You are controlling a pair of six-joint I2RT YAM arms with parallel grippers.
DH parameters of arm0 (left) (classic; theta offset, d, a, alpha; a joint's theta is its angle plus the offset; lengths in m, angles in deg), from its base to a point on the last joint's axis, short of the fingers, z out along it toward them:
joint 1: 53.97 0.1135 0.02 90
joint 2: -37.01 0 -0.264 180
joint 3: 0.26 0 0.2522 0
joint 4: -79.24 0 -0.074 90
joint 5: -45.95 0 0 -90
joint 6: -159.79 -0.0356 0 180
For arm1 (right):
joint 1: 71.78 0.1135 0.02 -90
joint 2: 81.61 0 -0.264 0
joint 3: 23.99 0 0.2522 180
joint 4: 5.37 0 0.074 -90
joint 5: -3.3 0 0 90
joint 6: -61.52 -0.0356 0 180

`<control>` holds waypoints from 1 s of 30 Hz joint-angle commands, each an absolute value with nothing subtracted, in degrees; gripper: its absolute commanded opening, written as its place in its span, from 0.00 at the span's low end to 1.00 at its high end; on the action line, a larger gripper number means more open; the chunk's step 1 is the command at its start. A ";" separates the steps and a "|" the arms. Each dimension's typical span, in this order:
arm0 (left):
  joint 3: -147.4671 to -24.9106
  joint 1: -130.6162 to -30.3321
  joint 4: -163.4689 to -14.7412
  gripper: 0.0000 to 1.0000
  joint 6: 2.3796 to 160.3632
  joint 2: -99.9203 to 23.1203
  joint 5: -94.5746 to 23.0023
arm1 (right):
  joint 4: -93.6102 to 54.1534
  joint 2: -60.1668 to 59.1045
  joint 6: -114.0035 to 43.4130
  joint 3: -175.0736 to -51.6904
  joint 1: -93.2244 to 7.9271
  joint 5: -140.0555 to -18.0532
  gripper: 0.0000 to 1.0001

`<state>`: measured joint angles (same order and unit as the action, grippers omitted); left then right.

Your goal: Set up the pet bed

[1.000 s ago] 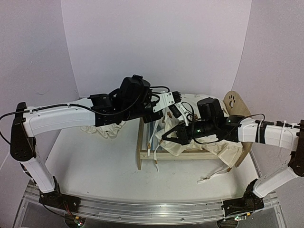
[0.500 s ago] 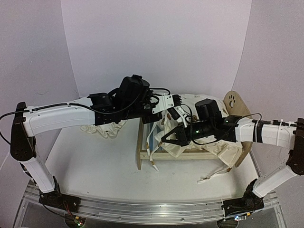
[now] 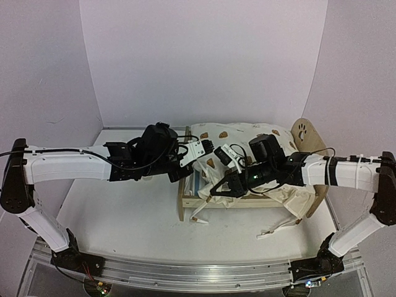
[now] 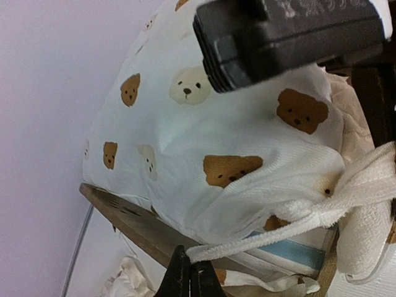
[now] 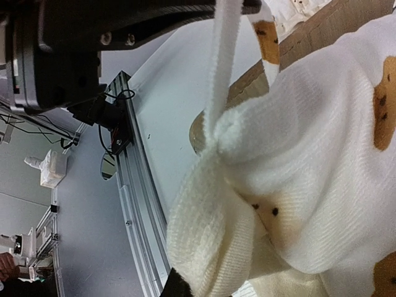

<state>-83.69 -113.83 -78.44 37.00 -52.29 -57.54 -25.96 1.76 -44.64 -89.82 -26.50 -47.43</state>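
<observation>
The pet bed (image 3: 183, 199) is a light-wood frame with a paw-print headboard (image 3: 302, 132) at its right end. A blue-striped base (image 4: 289, 251) shows under the cloth. The cream bear-print cushion (image 3: 240, 132) lies bunched over the bed. My left gripper (image 3: 209, 148) hangs above the foot end. In the left wrist view that left gripper (image 4: 190, 279) is shut on a white tie cord (image 4: 260, 241) of the cushion (image 4: 185, 124). My right gripper (image 3: 225, 185) is over the bed's front rail, near the foot end. Seen from its own wrist, the right gripper (image 5: 185, 288) is shut on the cushion's ruffled edge (image 5: 210, 235).
Loose ties trail onto the table at the front right (image 3: 278, 229) and by the foot end (image 3: 198, 218). A crumpled cream cloth (image 4: 129, 276) lies beyond the bed rail (image 4: 139, 228). Purple walls close in the back and sides. The metal base rail (image 3: 185, 272) runs along the near edge.
My left arm has dropped lower and drawn back leftward, pulling the tie cord with it. My right gripper has slid slightly down with the ruffle. More of the cushion now shows at the back.
</observation>
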 commanded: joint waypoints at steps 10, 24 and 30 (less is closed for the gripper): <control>-77.16 -112.25 -82.59 0.12 54.41 -49.68 -54.69 | -23.33 1.21 -47.12 -90.41 -26.02 -44.93 0.00; -76.92 -112.16 -70.52 0.62 79.96 -42.82 -48.27 | -14.74 6.90 -52.88 -92.81 -25.10 -40.98 0.00; -73.94 -111.72 -67.49 0.67 102.27 -42.01 -42.41 | -17.01 7.50 -56.88 -93.95 -23.19 -46.04 0.00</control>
<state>-74.53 -112.26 -70.05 83.94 -43.11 -47.07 -17.79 7.23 -53.17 -90.74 -24.49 -43.30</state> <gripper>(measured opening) 0.679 0.026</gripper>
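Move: My left hand still pinches one tie, drawn taut up from the knot at the cover's near left corner; that knot lies about 5 cm back, 5 cm to the right and 6 cm below it. The bed frame's front left corner is some 8 cm back of the left hand, 3 cm left and 15 cm down. From my right hand, which holds the other tie and bunched cloth, the knot is roughly 3 cm ahead, 2 cm left and 3 cm up. Lowering my left hand about 6 cm towards the knot slackens the tie I'm pinching; then I open the fingers, let the tie go, and draw back and to the left some 5 cm, rising a little, while the fingers tip down about 40 degrees. My right hand keeps its pinch on the bunched cloth and eases 3 cm to the left. ##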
